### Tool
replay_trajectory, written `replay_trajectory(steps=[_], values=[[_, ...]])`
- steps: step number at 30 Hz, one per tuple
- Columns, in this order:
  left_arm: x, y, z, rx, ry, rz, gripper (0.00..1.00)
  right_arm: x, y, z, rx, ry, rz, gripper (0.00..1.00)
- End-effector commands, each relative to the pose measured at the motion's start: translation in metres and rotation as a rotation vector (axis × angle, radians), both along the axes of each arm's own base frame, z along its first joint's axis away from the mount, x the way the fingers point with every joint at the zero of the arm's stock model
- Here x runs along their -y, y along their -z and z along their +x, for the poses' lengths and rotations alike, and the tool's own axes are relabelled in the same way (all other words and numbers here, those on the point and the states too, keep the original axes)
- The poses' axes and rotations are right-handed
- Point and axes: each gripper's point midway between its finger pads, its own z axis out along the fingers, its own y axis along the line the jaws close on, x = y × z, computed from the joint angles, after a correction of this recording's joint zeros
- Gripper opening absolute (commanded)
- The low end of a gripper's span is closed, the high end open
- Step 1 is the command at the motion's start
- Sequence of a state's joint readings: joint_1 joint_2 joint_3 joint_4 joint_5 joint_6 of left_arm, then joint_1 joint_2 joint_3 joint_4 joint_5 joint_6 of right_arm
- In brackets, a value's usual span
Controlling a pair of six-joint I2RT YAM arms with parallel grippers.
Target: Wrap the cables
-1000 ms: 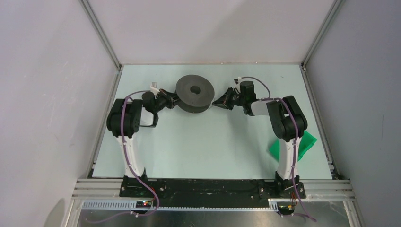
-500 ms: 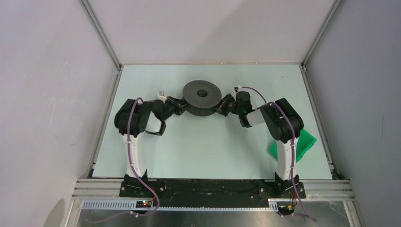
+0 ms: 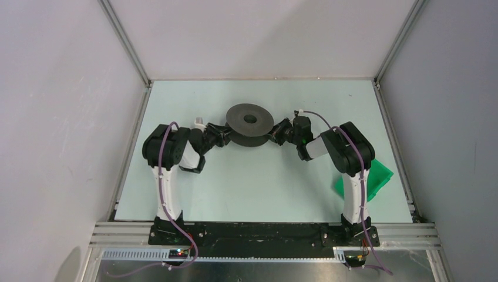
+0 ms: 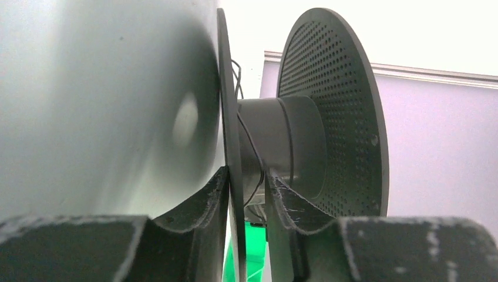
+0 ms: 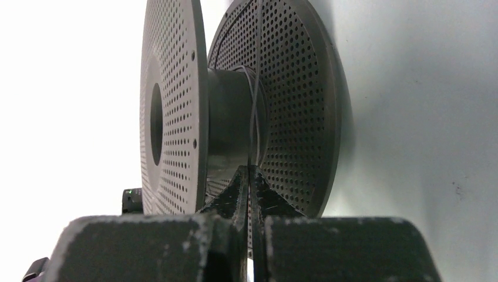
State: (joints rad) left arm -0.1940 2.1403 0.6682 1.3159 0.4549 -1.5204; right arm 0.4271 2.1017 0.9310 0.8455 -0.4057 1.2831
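Note:
The big dark grey spool (image 3: 250, 121) is raised off the table at mid back. My left gripper (image 3: 225, 134) is at its left rim. In the left wrist view its jaws (image 4: 246, 172) straddle the lower flange (image 4: 229, 117): one finger touches it and the other stands apart. The thin dark cable (image 4: 251, 150) runs through that gap. My right gripper (image 3: 276, 135) is at the spool's right rim, between the flanges. Its jaws (image 5: 249, 170) are shut on the fine cable (image 5: 256, 106), which runs up to the hub (image 5: 226, 117).
A green object (image 3: 364, 179) lies on the table at the right, behind my right arm. It also shows past the flange in the left wrist view (image 4: 246, 261). Enclosure walls stand close on the left, right and back.
The spool was tilted up towards the camera a second ago. It now tilts up less and is a little further right. Both grippers have stayed close to its rim.

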Motion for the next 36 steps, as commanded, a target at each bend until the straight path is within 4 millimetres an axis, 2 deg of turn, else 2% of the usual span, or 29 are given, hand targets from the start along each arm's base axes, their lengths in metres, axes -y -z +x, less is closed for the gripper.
replay_trajectory(steps=[1, 16, 22, 36], values=[[0.0, -0.024, -0.004, 0.079, -0.002, -0.024, 0.33, -0.003, -0.005, 0.003, 0.036, 0.015, 0.011, 0.0], [-0.007, -0.019, -0.023, 0.033, -0.022, -0.025, 0.41, -0.005, 0.005, -0.003, 0.021, 0.008, -0.031, 0.0], [-0.012, -0.012, -0.034, -0.008, -0.05, -0.027, 0.45, -0.009, 0.011, -0.01, 0.016, -0.005, -0.063, 0.0], [-0.02, -0.016, -0.05, -0.043, -0.09, -0.065, 0.53, -0.012, 0.013, -0.035, 0.018, -0.003, -0.071, 0.0]])
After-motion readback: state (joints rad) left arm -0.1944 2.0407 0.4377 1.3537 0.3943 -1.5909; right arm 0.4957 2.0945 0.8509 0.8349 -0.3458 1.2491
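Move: The spool's lower flange already lies between the left hand's parted fingers, the spool's middle about 5 cm ahead and 7 cm to the right of this hand, roughly 2 cm higher. From the right hand that middle is some 5 cm ahead, 8 cm to the left and 2 cm above. The cable is already pinched in the right fingertips, right at the hand, and runs from there over the spool. Still straddling the lower flange's rim, the left fingers spread from about a third to half open while the hand draws back some 5 cm, drifting left and a little down and tipping slightly downward. The right hand keeps its pinch on the cable, nearly still at first, then follows back about 3.5 cm and down 3 cm beside the spool. ##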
